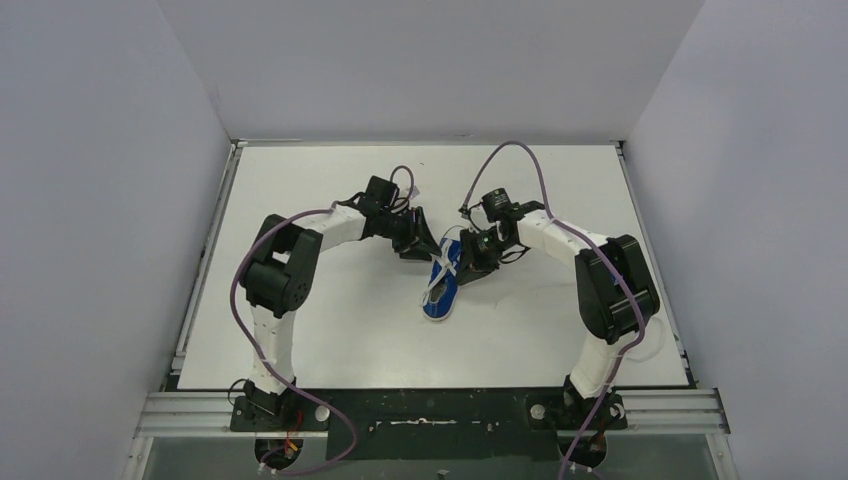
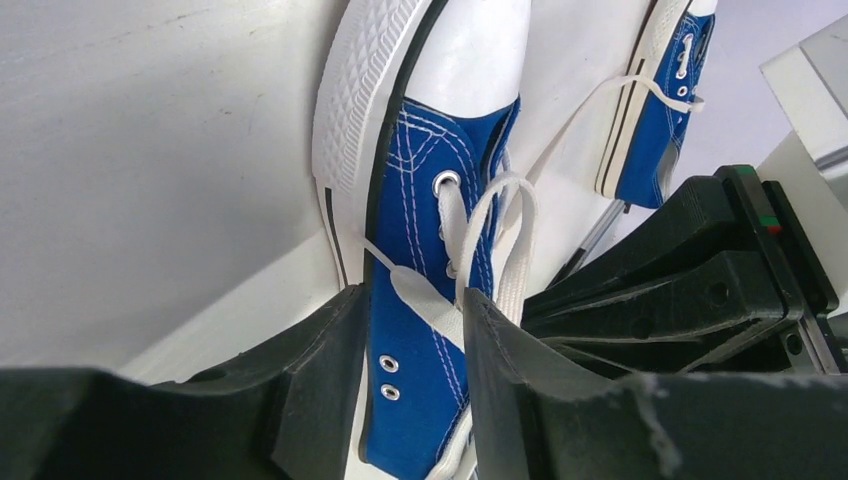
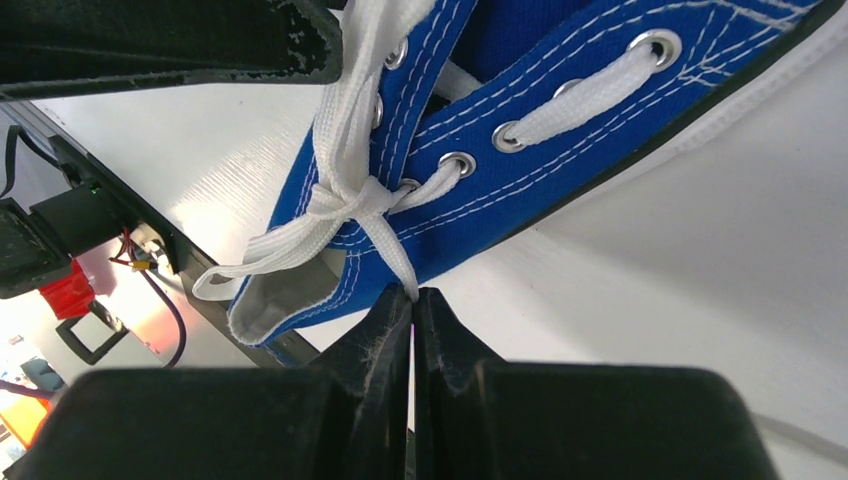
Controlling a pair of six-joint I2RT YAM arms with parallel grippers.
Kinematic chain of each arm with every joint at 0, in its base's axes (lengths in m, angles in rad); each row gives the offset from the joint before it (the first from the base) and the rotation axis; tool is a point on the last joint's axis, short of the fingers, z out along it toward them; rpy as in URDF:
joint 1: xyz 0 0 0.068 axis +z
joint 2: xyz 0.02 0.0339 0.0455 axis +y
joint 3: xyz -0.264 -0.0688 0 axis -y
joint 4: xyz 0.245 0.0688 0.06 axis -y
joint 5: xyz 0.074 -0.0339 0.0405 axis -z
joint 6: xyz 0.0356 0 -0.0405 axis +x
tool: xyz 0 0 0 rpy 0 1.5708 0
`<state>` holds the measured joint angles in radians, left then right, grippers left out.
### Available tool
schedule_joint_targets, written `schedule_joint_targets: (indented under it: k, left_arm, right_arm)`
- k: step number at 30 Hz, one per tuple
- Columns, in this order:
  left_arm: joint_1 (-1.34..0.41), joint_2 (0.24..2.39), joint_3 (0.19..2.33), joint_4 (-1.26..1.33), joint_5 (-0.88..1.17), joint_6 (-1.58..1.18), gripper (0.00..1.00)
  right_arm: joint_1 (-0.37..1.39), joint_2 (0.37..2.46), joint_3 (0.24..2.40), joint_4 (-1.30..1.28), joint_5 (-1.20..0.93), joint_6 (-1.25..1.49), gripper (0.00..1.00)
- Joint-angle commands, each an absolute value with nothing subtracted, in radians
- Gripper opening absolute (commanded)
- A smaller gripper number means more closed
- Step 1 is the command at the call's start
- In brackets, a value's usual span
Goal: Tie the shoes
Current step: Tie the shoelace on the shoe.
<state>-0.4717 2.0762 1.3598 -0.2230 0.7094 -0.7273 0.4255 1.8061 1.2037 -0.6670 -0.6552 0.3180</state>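
Observation:
One blue shoe (image 1: 440,290) with white laces lies mid-table between both grippers. My left gripper (image 1: 413,245) hangs over it, jaws partly apart. In the left wrist view the left gripper (image 2: 415,300) straddles the shoe's blue side (image 2: 425,210), and a flat lace strand (image 2: 430,300) crosses the gap to the right finger (image 2: 510,370). A lace loop (image 2: 500,230) stands beside it. My right gripper (image 3: 413,295) is shut on a lace end that runs up to a first knot (image 3: 350,200) on the shoe (image 3: 560,160). The second shoe (image 2: 660,120) lies just beyond.
The white table (image 1: 330,330) is boxed in by grey walls on three sides, with a metal rail (image 1: 430,410) along the near edge. Both arms curve inward over the middle. The right arm's black gripper body (image 2: 700,290) sits close beside the left fingers.

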Motion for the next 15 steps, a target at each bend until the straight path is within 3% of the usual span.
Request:
schedule_joint_targets:
  k: [1,11,15]
  left_arm:
    - [-0.487,2.089,1.402,-0.171,0.707,-0.759,0.34]
    - [-0.482,2.106,1.389,-0.074,0.698,-0.819,0.0]
    - [-0.473,2.076,1.383,-0.088,0.675,-0.789,0.0]
  right_arm:
    - [0.428,1.754,1.208,-0.623,-0.674,0.327,0.0]
    - [0.426,1.731,1.206,-0.658,-0.664,0.313,0.0]
    - [0.429,1.698,1.188,-0.711,-0.663,0.299,0.0]
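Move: Between the left hand's open fingers, about 1 cm forward, 1 cm right and 1 cm below their midpoint, lies the thin lace tip. A standing lace loop is some 2 cm to this hand's right and 1 cm forward, level with it; the white toe cap is about 5 cm forward, 4 cm right and 3 cm down. From the right hand, which already holds the other tail, the knot is roughly 2 cm forward and 3 cm left, the lace tip about 8 cm forward and 4 cm left. Closing from partly open to shut, the left fingers pinch the lace just behind its thin tip, on the left side of the blue shoe. The hand shifts only about 1.5 cm as they close, first right, then also forward and a little down. The right hand stays in place and keeps its pinch on the tail coming off the knot. ##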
